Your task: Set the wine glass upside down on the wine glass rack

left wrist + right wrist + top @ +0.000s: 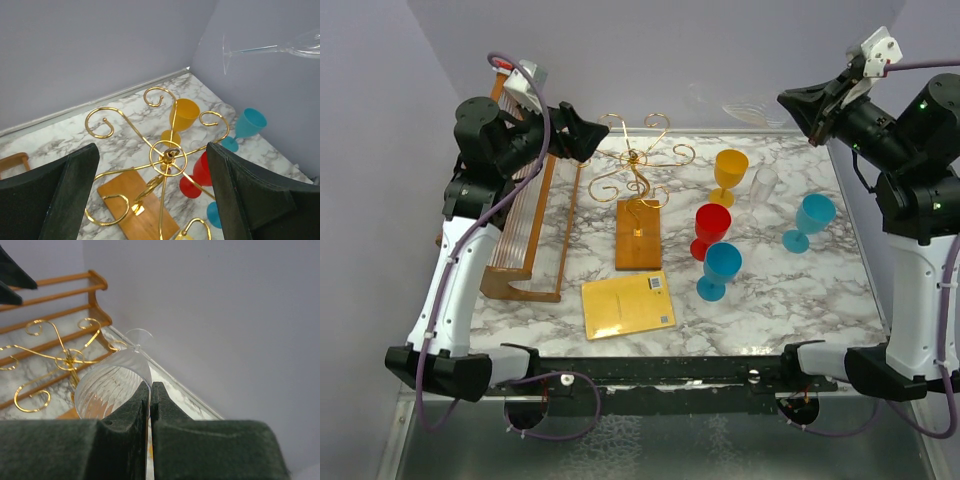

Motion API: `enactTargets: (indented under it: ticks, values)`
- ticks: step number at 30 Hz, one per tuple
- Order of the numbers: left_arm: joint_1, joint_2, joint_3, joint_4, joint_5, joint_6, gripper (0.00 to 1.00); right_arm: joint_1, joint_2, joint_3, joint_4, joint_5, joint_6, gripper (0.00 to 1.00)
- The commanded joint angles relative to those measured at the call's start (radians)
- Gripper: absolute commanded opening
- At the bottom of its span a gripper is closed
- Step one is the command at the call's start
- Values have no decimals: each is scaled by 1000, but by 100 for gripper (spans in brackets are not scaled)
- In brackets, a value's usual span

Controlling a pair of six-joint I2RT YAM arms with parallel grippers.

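A clear ribbed wine glass (112, 385) lies on its side in the air, its rim pinched between the shut fingers of my right gripper (150, 395). From above, that glass (752, 108) hangs faint near the back wall, left of the right gripper (802, 106). The gold wire wine glass rack (638, 165) stands on its brown wooden base (638, 238) at mid-table. My left gripper (152, 185) is open and hovers over the rack's hub (169, 157), with nothing between its fingers. The held glass (272, 48) shows high at the left wrist view's upper right.
A large wooden two-tier frame (525, 235) stands at the left. A yellow goblet (730, 170), a red goblet (710, 228), two blue goblets (720, 268) (810, 220) and a clear glass (762, 185) stand right of the rack. A yellow card (627, 303) lies near the front.
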Motion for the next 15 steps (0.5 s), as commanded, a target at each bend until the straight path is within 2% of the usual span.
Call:
enactTargets:
  ticks: [1,8,15]
  values:
    - [-40,56,89,60,44,-88,90,-3,-17,-66,237,-115,185,1]
    - [-111,130,125,120,105,-142,84,-3,-13,-137,368,-185,319,1]
    - [-143,173,110,210,164,-207,66,-3,-16,-200,431,-245,390,1]
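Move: The clear wine glass, held by its rim in the right fingers with its foot pointing left, has its middle about 22 cm right of the left hand, 6 cm ahead and 6 cm above. The gold wine glass rack's centre lies 7 cm right of that hand, 8 cm ahead, 15 cm below. From the right hand, the left gripper it brings the glass to is roughly 31 cm left, 2 cm back and 6 cm lower; the yellow goblet is 4 cm left, 5 cm ahead, far below. The right fingers keep their pinch on the wine glass's rim while that hand carries it about 3.5 cm left towards the left gripper, its left side rolling up and the hand turning counter-clockwise. The empty left hand comes to meet it, going some 7 cm right above the rack, swinging about 15 degrees clockwise, its wide-open fingers partly closing. ##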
